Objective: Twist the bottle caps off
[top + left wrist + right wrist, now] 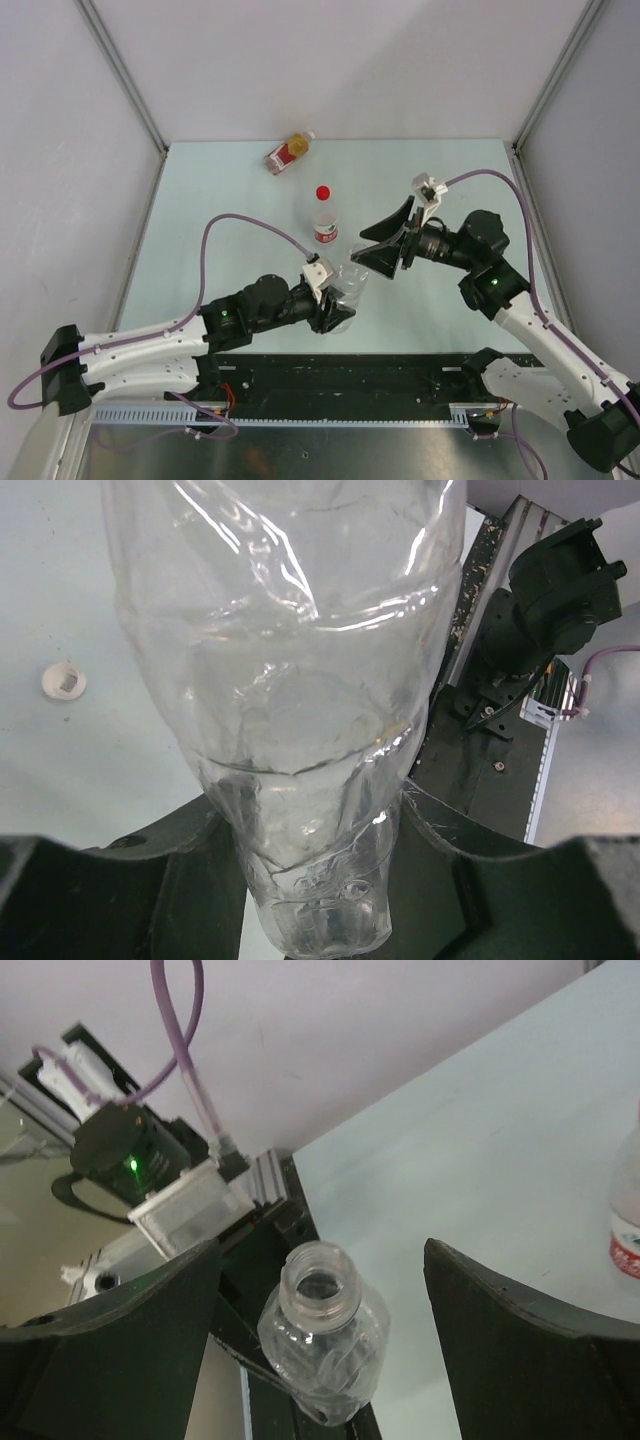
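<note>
My left gripper (338,305) is shut on the lower body of the clear unlabelled bottle (348,285) and holds it tilted over the near part of the table. In the left wrist view the bottle (300,680) fills the frame between the fingers (120,890). Its neck (320,1285) is open, with no cap on it. My right gripper (358,246) is open and empty, its fingers (520,1340) apart on either side of that neck without touching it. A loose white cap (64,681) lies on the table. The labelled bottle (324,220) stands upright with its red cap (323,192) on.
The short amber bottle (290,152) lies on its side at the back of the table, its cap (309,135) on. The labelled bottle shows at the right edge of the right wrist view (627,1220). A black rail (340,375) runs along the near edge. Grey walls stand on both sides.
</note>
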Controlling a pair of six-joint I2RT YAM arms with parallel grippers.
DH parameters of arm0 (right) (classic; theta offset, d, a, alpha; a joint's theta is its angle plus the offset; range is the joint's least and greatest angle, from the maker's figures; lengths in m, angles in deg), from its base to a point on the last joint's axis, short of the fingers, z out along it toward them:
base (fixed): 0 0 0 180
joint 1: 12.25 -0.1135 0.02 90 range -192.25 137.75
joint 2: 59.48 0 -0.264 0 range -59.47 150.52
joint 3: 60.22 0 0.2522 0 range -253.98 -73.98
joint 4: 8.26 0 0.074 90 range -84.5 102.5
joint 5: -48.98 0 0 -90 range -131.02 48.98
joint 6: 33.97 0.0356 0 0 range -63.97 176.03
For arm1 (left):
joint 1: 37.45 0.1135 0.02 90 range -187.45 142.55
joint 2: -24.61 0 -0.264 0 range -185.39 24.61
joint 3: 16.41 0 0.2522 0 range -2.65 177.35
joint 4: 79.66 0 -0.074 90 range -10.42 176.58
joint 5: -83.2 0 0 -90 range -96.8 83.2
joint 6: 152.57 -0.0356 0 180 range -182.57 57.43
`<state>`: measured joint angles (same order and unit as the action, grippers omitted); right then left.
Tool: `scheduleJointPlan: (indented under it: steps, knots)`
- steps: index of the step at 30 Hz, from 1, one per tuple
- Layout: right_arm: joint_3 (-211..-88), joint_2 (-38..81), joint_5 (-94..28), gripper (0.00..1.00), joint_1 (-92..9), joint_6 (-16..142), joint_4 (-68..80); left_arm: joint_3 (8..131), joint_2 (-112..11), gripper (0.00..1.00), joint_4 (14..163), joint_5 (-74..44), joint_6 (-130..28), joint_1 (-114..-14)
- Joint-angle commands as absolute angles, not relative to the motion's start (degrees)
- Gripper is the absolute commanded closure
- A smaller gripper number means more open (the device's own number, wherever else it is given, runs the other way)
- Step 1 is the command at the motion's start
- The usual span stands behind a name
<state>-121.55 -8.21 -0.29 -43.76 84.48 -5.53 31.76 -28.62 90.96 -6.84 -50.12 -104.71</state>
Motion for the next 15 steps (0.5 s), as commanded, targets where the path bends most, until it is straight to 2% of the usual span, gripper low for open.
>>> scheduleJointPlan:
  steps: [1,6,10,15]
  knots:
    - [-123.41,-7.66,-0.55,0.16,-47.45,78.11,-1.05,34.83,-27.48,1.00,91.05,-4.80,-50.57,-104.60]
    - [-124.20,-6.89,-2.25,0.30,-49.05,76.02,2.09,34.99,-27.08,1.00,90.91,-4.91,-50.59,-104.62]
    - [-124.25,-7.02,-2.21,0.52,-49.12,76.40,1.42,35.05,-27.37,1.00,90.89,-4.60,-50.57,-104.60]
    - [-124.25,-7.33,-2.34,0.87,-49.16,76.66,0.47,35.01,-27.57,1.00,90.77,-4.48,-50.38,-104.60]
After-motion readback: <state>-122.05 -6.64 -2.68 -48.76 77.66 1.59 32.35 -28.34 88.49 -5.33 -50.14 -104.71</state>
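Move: Just below the right hand's open fingers, about 3 cm down, 1 cm back and 1 cm to the left, is the top of the clear bottle that the left hand already holds. The red-capped bottle stands roughly 24 cm ahead of the right hand, 11 cm to its left and 23 cm lower. From the left hand, the clear bottle's top is some 6 cm ahead, 4 cm to the right and 11 cm above. Sinking about 3 cm while easing back and left by some 1.5 cm each, the right hand brings its open fingers down around the clear bottle's top, fingertips dipping slightly. It then all but stops and closes them from nearly wide open to pinch the top from both sides. The left hand keeps its grip and holds the bottle nearly still. ##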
